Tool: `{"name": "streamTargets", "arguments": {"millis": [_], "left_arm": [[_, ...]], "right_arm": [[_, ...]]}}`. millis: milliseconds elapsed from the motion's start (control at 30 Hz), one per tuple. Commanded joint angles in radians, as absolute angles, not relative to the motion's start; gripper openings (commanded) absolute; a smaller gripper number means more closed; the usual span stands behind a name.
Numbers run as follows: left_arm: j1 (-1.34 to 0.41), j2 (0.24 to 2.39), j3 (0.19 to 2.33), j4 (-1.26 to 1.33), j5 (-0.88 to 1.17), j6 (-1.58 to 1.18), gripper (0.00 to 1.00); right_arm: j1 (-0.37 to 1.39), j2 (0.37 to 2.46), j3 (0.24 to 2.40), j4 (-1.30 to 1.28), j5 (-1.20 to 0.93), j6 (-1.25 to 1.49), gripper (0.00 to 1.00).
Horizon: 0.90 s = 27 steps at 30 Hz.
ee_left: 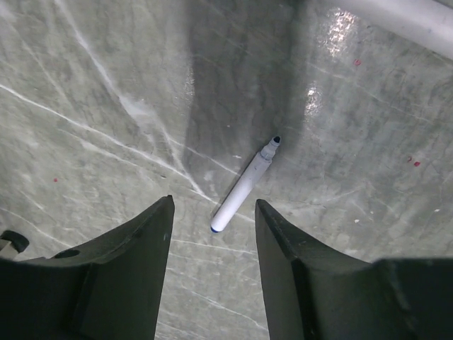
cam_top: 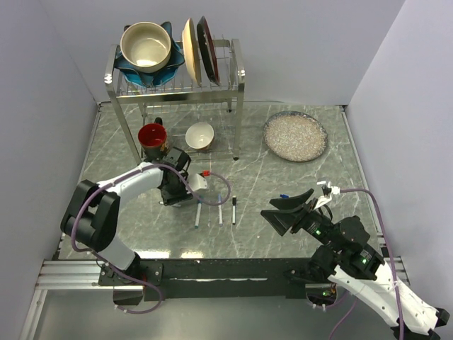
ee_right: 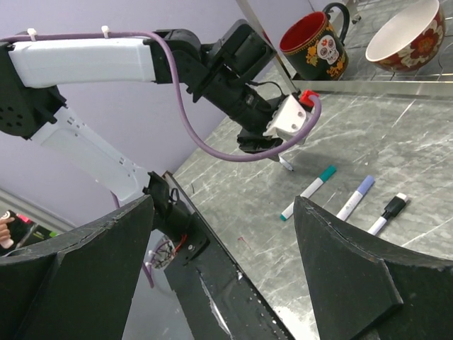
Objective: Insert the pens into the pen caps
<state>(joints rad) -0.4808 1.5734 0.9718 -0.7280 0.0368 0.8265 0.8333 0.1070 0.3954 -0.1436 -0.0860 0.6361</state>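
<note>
A white pen (ee_left: 244,188) with a bare dark blue tip lies flat on the marble in the left wrist view. Its rear end sits between the fingers of my left gripper (ee_left: 215,200), which is open around it without touching. In the top view that gripper (cam_top: 180,193) hangs low just left of three pens lying side by side. They are a teal pen (ee_right: 308,191), a blue pen (ee_right: 355,198) and a black pen (ee_right: 388,214), each with a coloured cap on one end. A small blue cap (cam_top: 283,196) lies beside my right gripper (cam_top: 287,207), which is open and empty.
A metal dish rack (cam_top: 237,71) with bowls and plates stands at the back. Under it are a red mug (cam_top: 152,136) and a white bowl (cam_top: 200,134). A glass plate (cam_top: 295,136) lies at the back right. The table's black front rail (ee_right: 212,262) runs below the right gripper.
</note>
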Motion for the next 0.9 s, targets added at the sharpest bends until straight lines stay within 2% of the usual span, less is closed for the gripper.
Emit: {"name": "streamTargets", "arguments": {"millis": [0,133,200,433,533,567,600,767,867], "left_arm": [[-0.472,1.566,0.954,-0.698,0.054,0.845,0.54],[-0.472,1.577,0.924,-0.669,0.06,0.818,0.5],[-0.472,1.58,0.911,-0.647,0.061,0.804,0.44],[-0.485,1.646,0.899,-0.643,0.054,0.753,0.33],[-0.502,1.675,0.914,-0.653,0.072,0.715,0.18],[-0.506,1.683,0.917,-0.658,0.077,0.706,0.05],[-0.509,1.687,0.923,-0.664,0.08,0.692,0.01],[-0.558,1.6,0.959,-0.652,0.144,0.582,0.01],[-0.591,1.462,0.976,-0.589,0.245,0.519,0.01]], "right_arm": [[0.838,0.091,0.439,-0.135,-0.067,0.618,0.88],[0.838,0.086,0.437,-0.133,-0.066,0.621,0.88],[0.838,0.083,0.437,-0.124,-0.072,0.624,0.88],[0.838,0.078,0.445,-0.126,-0.089,0.637,0.88],[0.838,0.066,0.451,-0.136,-0.086,0.638,0.88],[0.838,0.063,0.454,-0.141,-0.081,0.638,0.88],[0.838,0.058,0.454,-0.144,-0.08,0.637,0.88],[0.838,0.089,0.454,-0.14,-0.075,0.647,0.88],[0.836,0.129,0.451,-0.126,-0.066,0.66,0.88]]}}
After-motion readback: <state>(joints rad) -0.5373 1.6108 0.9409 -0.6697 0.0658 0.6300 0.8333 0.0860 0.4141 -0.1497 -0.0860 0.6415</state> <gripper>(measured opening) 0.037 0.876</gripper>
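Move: The uncapped pen lies almost under the left hand's open fingers, roughly 3 cm down, its middle about 1 cm back and 1 cm right, with its nib to the right. The green marker lies about 12 cm right of the hand and 3 cm back, the blue-capped marker some 21 cm right and 3 cm back, both at table height. From the right hand the pen is about 40 cm left, 14 cm ahead and 26 cm down. The left fingers close from half open and pinch the uncapped pen across its barrel, while the hand, pointing down, sinks about 2.5 cm to it and eases back some 1 cm. Once shut, they keep their grip as the hand sets off right towards the green marker, about 2 cm, just starting to rise. ##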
